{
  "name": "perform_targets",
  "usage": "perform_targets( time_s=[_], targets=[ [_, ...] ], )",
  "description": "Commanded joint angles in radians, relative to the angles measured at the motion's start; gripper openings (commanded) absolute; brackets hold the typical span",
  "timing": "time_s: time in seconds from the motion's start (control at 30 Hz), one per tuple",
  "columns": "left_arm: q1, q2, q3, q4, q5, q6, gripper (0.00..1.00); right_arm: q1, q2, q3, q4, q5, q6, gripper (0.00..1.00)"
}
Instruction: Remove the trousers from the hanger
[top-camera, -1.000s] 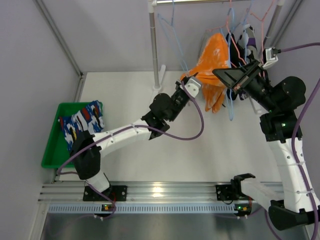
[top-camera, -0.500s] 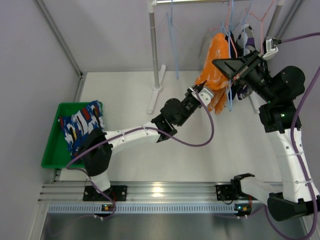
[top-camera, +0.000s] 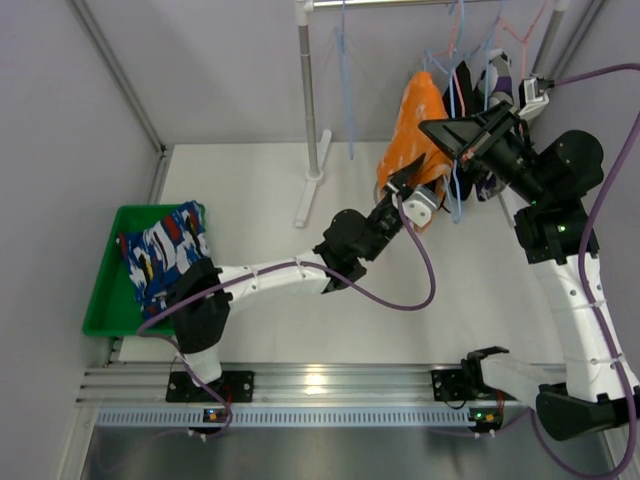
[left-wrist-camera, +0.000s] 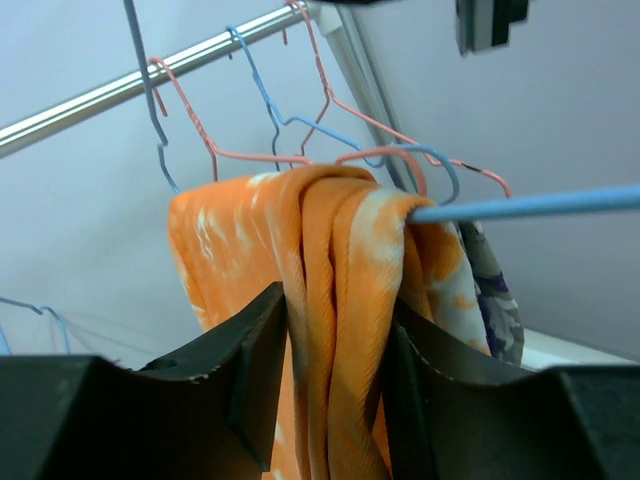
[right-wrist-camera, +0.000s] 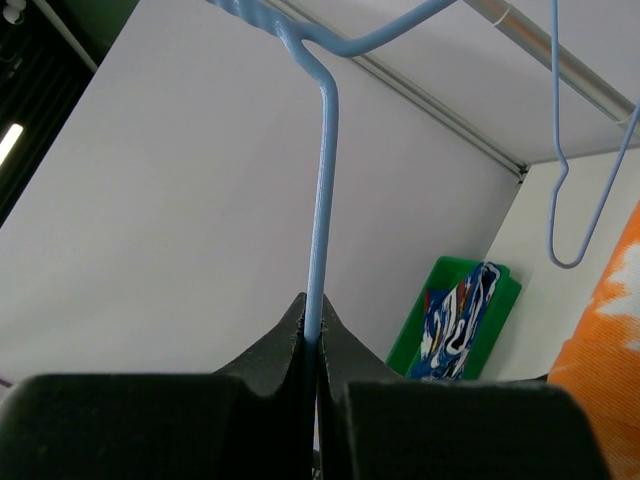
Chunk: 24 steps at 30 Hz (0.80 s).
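Orange trousers (top-camera: 415, 120) hang folded over the bar of a light-blue hanger (top-camera: 458, 195) on the rail. My left gripper (top-camera: 398, 188) sits at their lower edge. In the left wrist view its jaws (left-wrist-camera: 335, 300) stand partly open, one on each side of the bunched orange folds (left-wrist-camera: 340, 250), which run loosely between them. My right gripper (top-camera: 435, 128) is shut on the blue hanger's wire (right-wrist-camera: 320, 180) and pinches it at the fingertips (right-wrist-camera: 312, 312). Blue-and-white patterned trousers (top-camera: 165, 250) lie in the green bin (top-camera: 100, 300).
The clothes rail (top-camera: 400, 3) runs along the back on a metal post (top-camera: 310, 90) with a foot on the table. Several empty blue and pink wire hangers (left-wrist-camera: 290, 130) hang on it. A grey-and-purple patterned garment (top-camera: 495, 85) hangs behind the orange one.
My left gripper moved right and nearer, back under the hanger, so the orange trousers hang straighter. Its jaws have widened. The right gripper keeps its hold on the hanger and has shifted slightly back toward the rail.
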Motion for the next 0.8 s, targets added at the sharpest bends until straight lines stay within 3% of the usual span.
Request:
perform_targets(
  time_s=[0.0, 0.07, 0.17, 0.2, 0.23, 0.3, 0.77],
  targets=[
    [-0.001, 0.019, 0.072, 0.106, -0.024, 0.027, 0.43, 0.023, -0.029, 0.084, 0.163, 0.006, -0.045, 0.00],
    [-0.001, 0.042, 0.120, 0.098, -0.060, 0.038, 0.42, 0.029, -0.030, 0.081, 0.161, 0.005, -0.047, 0.00],
    [-0.001, 0.059, 0.164, 0.092, -0.074, 0.046, 0.29, 0.032, -0.033, 0.073, 0.161, 0.003, -0.048, 0.00],
    [-0.001, 0.061, 0.170, 0.087, -0.074, 0.047, 0.23, 0.032, -0.035, 0.072, 0.160, 0.003, -0.048, 0.00],
    [-0.001, 0.063, 0.177, 0.081, -0.071, 0.047, 0.11, 0.032, -0.035, 0.065, 0.160, 0.003, -0.055, 0.00],
    [-0.001, 0.053, 0.193, 0.055, -0.076, 0.043, 0.02, 0.032, -0.041, 0.058, 0.151, 0.011, -0.068, 0.00],
    [-0.005, -0.253, 0.098, -0.092, 0.050, 0.029, 0.00, -0.042, -0.101, -0.103, 0.037, 0.160, -0.194, 0.00]
  ],
)
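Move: The near edge of the orange trousers sits just between the left hand's open fingers, roughly 2 cm ahead, 2 cm right and 1 cm up. The blue hanger held by the right fingers is about 5 cm ahead of the left hand, 3 cm right and 7 cm above; the black trousers hang some 8 cm ahead and 8 cm right. From the right hand that near edge lies about 5 cm back, 2 cm left and 9 cm below. Left fingers pinch the orange trousers' edge and rise about 5 cm as right lowers the hanger 3 cm. ##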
